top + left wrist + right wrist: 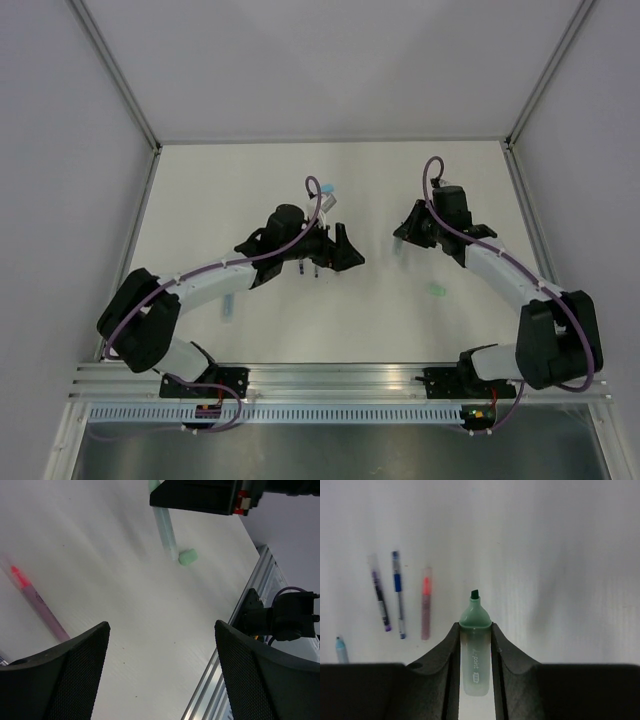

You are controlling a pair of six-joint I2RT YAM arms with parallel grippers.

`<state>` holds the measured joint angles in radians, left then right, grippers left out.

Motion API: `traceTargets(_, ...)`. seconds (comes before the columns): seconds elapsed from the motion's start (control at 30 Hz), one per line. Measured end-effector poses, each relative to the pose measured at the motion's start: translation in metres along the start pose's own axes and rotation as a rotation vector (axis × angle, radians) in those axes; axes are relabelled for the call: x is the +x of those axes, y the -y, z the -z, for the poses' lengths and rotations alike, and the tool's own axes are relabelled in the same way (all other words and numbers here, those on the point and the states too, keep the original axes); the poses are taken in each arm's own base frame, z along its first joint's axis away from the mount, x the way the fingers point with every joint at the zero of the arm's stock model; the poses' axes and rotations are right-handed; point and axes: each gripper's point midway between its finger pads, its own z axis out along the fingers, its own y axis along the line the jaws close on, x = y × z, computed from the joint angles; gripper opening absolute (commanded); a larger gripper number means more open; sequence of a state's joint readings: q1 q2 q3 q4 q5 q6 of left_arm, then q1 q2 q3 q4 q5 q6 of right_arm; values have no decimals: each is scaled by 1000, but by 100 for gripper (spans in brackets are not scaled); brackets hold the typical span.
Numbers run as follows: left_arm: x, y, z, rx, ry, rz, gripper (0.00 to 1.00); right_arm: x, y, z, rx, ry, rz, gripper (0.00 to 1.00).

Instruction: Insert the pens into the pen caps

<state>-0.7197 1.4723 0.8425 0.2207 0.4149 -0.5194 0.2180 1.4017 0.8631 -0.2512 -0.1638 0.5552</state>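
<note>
My right gripper [475, 625] [403, 237] is shut on a pale green marker [475, 650], which is uncapped with its dark tip pointing away over the table. The marker [165, 530] also shows in the left wrist view, hanging just above a small green cap [187, 557] [437, 292] that lies on the table. Three thin pens lie side by side: purple [381, 600], dark blue [397, 592] and pink [426, 607] [40, 605]. My left gripper [160, 625] [340, 250] hovers open above the table beside them with nothing between its fingers.
A pale blue marker [341, 649] lies at the left edge of the right wrist view. A small light blue piece [327, 187] sits behind the left wrist. A pale stick [228, 305] lies by the left arm. The metal rail [340, 378] runs along the near edge.
</note>
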Motion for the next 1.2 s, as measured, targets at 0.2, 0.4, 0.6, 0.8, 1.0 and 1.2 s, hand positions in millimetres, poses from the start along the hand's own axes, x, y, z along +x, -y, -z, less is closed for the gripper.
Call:
traceTargets(0.2, -2, 1, -9, 22, 6, 10, 86, -8, -66, 42, -200, 145, 5, 0)
traceTargets(0.4, -11, 12, -13, 77, 45, -17, 83, -7, -94, 64, -285, 205, -29, 0)
traceTargets(0.6, -23, 29, -15, 136, 98, -47, 74, -1, -107, 73, -319, 228, -54, 0)
traceTargets(0.8, -20, 37, -23, 173, 92, -51, 68, 3, -114, 79, -336, 234, -61, 0)
traceTargets(1.0, -16, 36, -27, 178, 78, -36, 61, 8, -121, 84, -356, 238, -52, 0)
traceTargets(1.2, -20, 42, -27, 197, 83, -28, 28, 24, -134, 86, -384, 209, -20, 0)
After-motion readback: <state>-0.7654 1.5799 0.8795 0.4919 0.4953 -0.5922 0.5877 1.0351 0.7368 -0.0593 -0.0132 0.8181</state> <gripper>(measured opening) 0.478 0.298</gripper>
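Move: My right hand already holds the green pen near its tip. My left hand, still open, has the pen's middle about 13 cm to its right, 3 cm ahead and 8 cm lower. On the table 15 cm below it, the pink pen lies some 6 cm ahead, the blue pen 6 cm left of that. From my right hand, my left fingers are roughly 14 cm left, 6 cm back and 5 cm higher; the green cap lies 10 cm back, 9 cm right and 10 cm below. I swing the green pen up about 11 cm and left about 10 cm, drawing back some 6 cm, fast at first and then easing, while my right fingers tip up towards level and keep their grip. My left hand comes about 5 cm right and a little up to meet the pen, rolling some 10 degrees, and half closes its fingers around the barrel below my right grip. ##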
